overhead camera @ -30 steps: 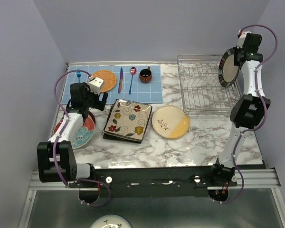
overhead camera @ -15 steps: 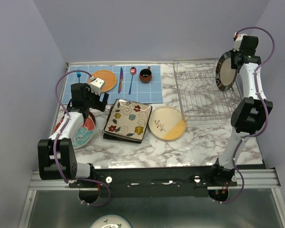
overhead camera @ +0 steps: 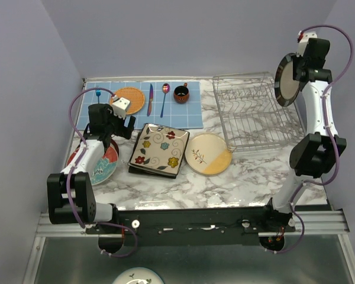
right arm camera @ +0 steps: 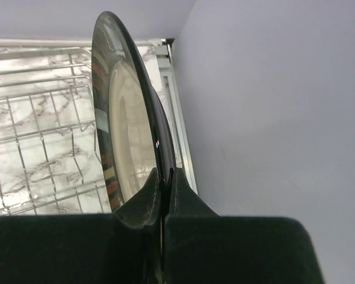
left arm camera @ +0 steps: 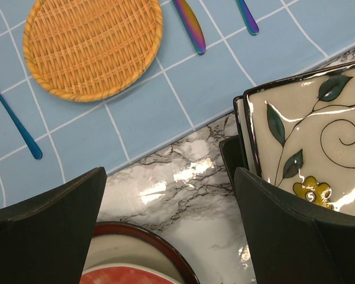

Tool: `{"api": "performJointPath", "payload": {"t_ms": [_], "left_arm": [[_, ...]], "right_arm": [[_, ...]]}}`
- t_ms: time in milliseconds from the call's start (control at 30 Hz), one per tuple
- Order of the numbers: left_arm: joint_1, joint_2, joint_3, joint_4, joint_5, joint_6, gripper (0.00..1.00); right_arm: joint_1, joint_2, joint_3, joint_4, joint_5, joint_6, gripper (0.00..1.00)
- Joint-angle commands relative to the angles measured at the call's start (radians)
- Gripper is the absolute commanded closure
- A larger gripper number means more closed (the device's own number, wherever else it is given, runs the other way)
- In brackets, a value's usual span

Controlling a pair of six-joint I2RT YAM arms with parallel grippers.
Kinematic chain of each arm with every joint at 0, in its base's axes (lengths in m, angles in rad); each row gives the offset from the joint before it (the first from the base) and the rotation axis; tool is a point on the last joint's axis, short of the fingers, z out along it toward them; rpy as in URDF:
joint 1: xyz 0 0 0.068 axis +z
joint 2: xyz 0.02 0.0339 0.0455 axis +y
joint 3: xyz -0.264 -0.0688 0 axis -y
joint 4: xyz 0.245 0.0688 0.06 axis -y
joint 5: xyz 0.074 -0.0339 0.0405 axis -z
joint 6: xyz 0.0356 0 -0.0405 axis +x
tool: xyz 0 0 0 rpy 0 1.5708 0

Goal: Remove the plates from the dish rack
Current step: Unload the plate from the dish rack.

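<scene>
My right gripper (overhead camera: 300,66) is shut on the rim of a round stripe-rimmed plate (overhead camera: 287,80), held on edge high above the right end of the silver wire dish rack (overhead camera: 248,112). In the right wrist view the plate (right arm camera: 127,124) stands upright, its dark rim pinched between the fingers (right arm camera: 148,198), with the rack (right arm camera: 35,136) below. My left gripper (left arm camera: 171,231) is open over bare marble between a red-rimmed plate (left arm camera: 136,254) and a stack of square flowered plates (left arm camera: 307,136). A cream and yellow plate (overhead camera: 209,153) lies flat mid-table.
A blue checked mat (overhead camera: 143,105) at the back left holds an orange woven round mat (overhead camera: 129,100), a knife (overhead camera: 149,99), a spoon (overhead camera: 164,97), a blue stick (overhead camera: 98,93) and a small dark-red cup (overhead camera: 181,93). Walls close in on the left, back and right.
The right arm has lifted the stripe-rimmed plate up and to the right, away from the rack. The rack and cream plate shifted slightly left early on. The left arm has not moved.
</scene>
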Motion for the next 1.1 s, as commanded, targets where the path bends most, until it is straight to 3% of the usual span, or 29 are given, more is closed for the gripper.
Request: {"api": "performJointPath", "payload": {"t_ms": [0,167,500,833,1067], "left_arm": [[-0.005,-0.02,-0.009,-0.006,0.031,-0.003,0.01],[-0.005,-0.028,-0.006,-0.011,0.028,-0.001,0.01],[-0.005,-0.069,0.031,-0.027,0.008,-0.035,0.01],[0.081,-0.127,0.118,-0.044,0.036,-0.138,0.01],[0.162,-0.216,0.223,-0.165,0.068,-0.135,0.01]], "right_arm": [[0.017,-0.097,0.052,0.135,0.0,0.027,0.99],[0.015,-0.128,0.089,0.083,-0.036,0.042,0.99],[0.034,-0.181,0.152,-0.112,-0.369,0.166,0.99],[0.146,-0.202,0.151,-0.253,-0.679,0.226,0.99],[0.271,-0.163,0.129,-0.301,-0.779,0.223,0.99]]}}
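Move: The right hand already holds the dark-rimmed plate by its upper edge. The cream-and-yellow plate on the counter, towards which it goes, lies about 43 cm to its left, 18 cm back and 28 cm below. The rack's middle is some 12 cm left, 5 cm ahead and 26 cm below; the floral square plate is about 70 cm left and 16 cm back. From the left hand, the cream-and-yellow plate lies about 43 cm right and 5 cm back. Up first by a few centimetres, then in a quickening sweep to the left, about 22 cm in all, the right hand carries the dark-rimmed plate across above the rack and somewhat back, towards the cream-and-yellow plate. Its wrist turns counter-clockwise and rolls left side up, some 45 degrees together, fingers still shut on the rim. The left hand, open and empty, rises late and drifts left. ##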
